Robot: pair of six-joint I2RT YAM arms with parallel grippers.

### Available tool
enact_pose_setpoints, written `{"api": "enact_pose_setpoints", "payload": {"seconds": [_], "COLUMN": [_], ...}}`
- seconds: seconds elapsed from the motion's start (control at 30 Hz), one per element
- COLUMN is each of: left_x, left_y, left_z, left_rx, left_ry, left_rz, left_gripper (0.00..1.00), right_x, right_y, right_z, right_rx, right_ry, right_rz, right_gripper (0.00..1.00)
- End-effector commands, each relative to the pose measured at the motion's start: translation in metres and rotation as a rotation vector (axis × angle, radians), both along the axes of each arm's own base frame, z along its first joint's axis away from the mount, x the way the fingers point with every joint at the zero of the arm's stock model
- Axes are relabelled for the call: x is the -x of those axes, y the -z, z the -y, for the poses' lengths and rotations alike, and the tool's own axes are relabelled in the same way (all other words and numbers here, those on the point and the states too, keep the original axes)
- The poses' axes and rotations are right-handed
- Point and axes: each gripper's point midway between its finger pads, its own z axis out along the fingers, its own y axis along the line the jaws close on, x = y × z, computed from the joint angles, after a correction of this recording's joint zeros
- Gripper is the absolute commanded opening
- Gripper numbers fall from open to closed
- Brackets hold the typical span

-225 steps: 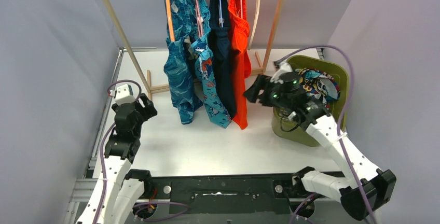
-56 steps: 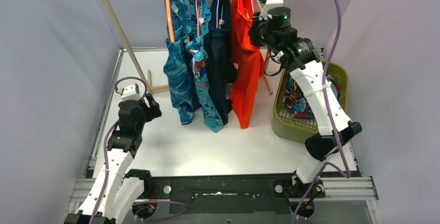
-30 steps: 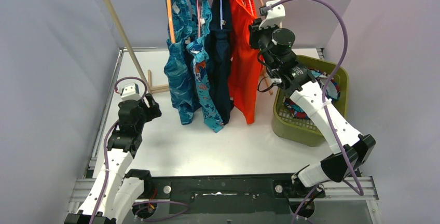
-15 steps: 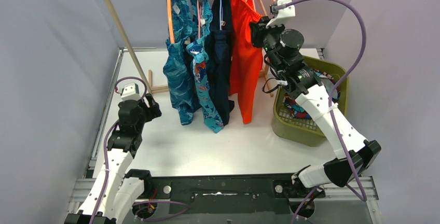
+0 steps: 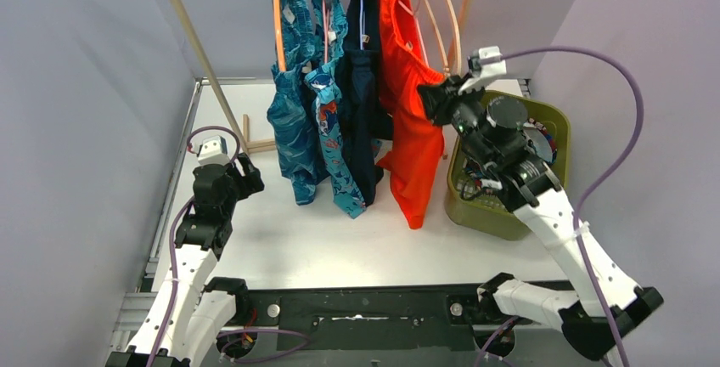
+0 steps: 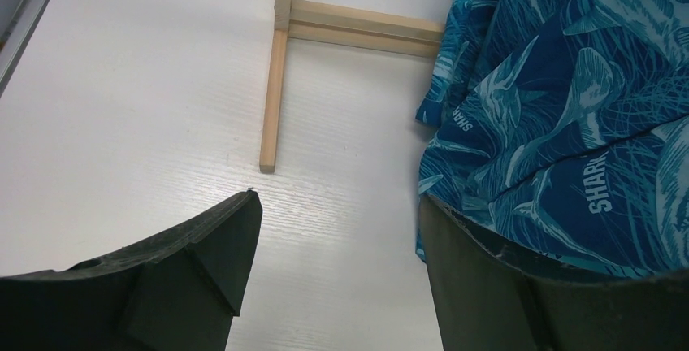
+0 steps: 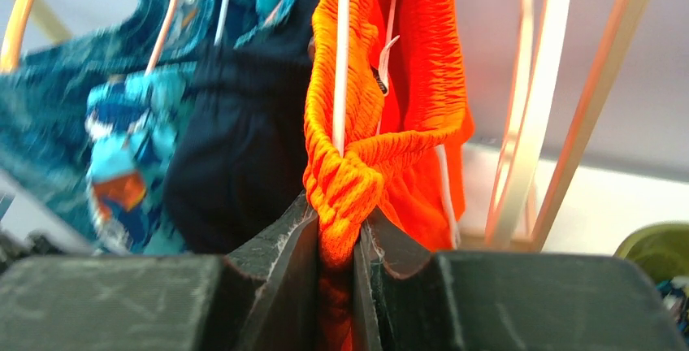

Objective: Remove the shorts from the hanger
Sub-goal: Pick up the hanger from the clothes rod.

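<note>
The orange-red shorts (image 5: 409,133) hang from a white hanger (image 7: 341,58) at the right end of the row. My right gripper (image 5: 435,99) is shut on a bunched fold of their waistband (image 7: 345,180), which is drawn out toward the right. To their left hang navy shorts (image 5: 361,112), turquoise cartoon-print shorts (image 5: 333,150) and teal print shorts (image 5: 291,129). My left gripper (image 5: 242,173) is low at the left, open and empty (image 6: 337,213), with the teal print shorts (image 6: 569,107) just to its right.
A wooden rack (image 5: 191,40) carries the hangers; its foot (image 6: 272,99) lies on the white table. Empty hangers (image 5: 440,10) hang right of the orange pair. A green basket (image 5: 556,121) holding a multicolour patterned piece (image 5: 537,136) stands at the right, partly behind my right arm.
My right gripper has come up and shut on the orange-red shorts' waistband, dragging it to the right. The left arm has moved only slightly.
</note>
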Motion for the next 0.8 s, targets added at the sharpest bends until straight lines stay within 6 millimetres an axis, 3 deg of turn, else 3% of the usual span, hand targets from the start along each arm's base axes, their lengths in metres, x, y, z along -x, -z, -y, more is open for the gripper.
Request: {"api": "enact_pose_setpoints", "payload": {"seconds": [0.0, 0.13, 0.33, 0.57, 0.77], "left_x": [-0.009, -0.008, -0.002, 0.02, 0.038], "left_y": [-0.023, -0.021, -0.022, -0.028, -0.058], "left_z": [0.002, 0.004, 0.017, 0.067, 0.112], "left_rx": [0.007, 0.013, 0.096, 0.315, 0.447], "left_ry": [0.015, 0.022, 0.055, 0.255, 0.511], "left_rz": [0.073, 0.062, 0.067, 0.035, 0.033], "left_gripper": [0.71, 0.71, 0.71, 0.71, 0.69], "right_x": [0.048, 0.074, 0.11, 0.142, 0.186], "right_y": [-0.008, 0.038, 0.082, 0.128, 0.169], "right_z": [-0.005, -0.003, -0.002, -0.007, -0.022], "right_rx": [-0.103, -0.104, -0.112, -0.061, -0.031], "right_ry": [-0.126, -0.17, -0.253, -0.364, -0.563], "right_rz": [0.024, -0.075, -0.196, -0.36, -0.536], "right_gripper": [0.0, 0.0, 0.0, 0.0, 0.0]}}
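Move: The right hand already pinches the orange shorts' waistband on their hanger, with the cloth's middle about 8 cm ahead, 6 left and 18 lower. The clear table they are headed for lies some 15 cm back, 10 left and 38 below. From this hand the navy shorts are about 10 ahead and 17 left, the empty wooden hangers 15 ahead and 2 right, and the basket 8 ahead, 28 right. For the left hand, the orange shorts lie roughly 12 cm ahead and 42 right. Still pinching the waistband and hanger together, the right hand swings them back and down, about 15 cm each way, away from the rod and over the clear table, tipping its fingers down some 30 degrees and turning counter-clockwise. About halfway through, the empty left hand sets off to its right towards the orange shorts, fingers still open, rolling its left side down and turning clockwise. ##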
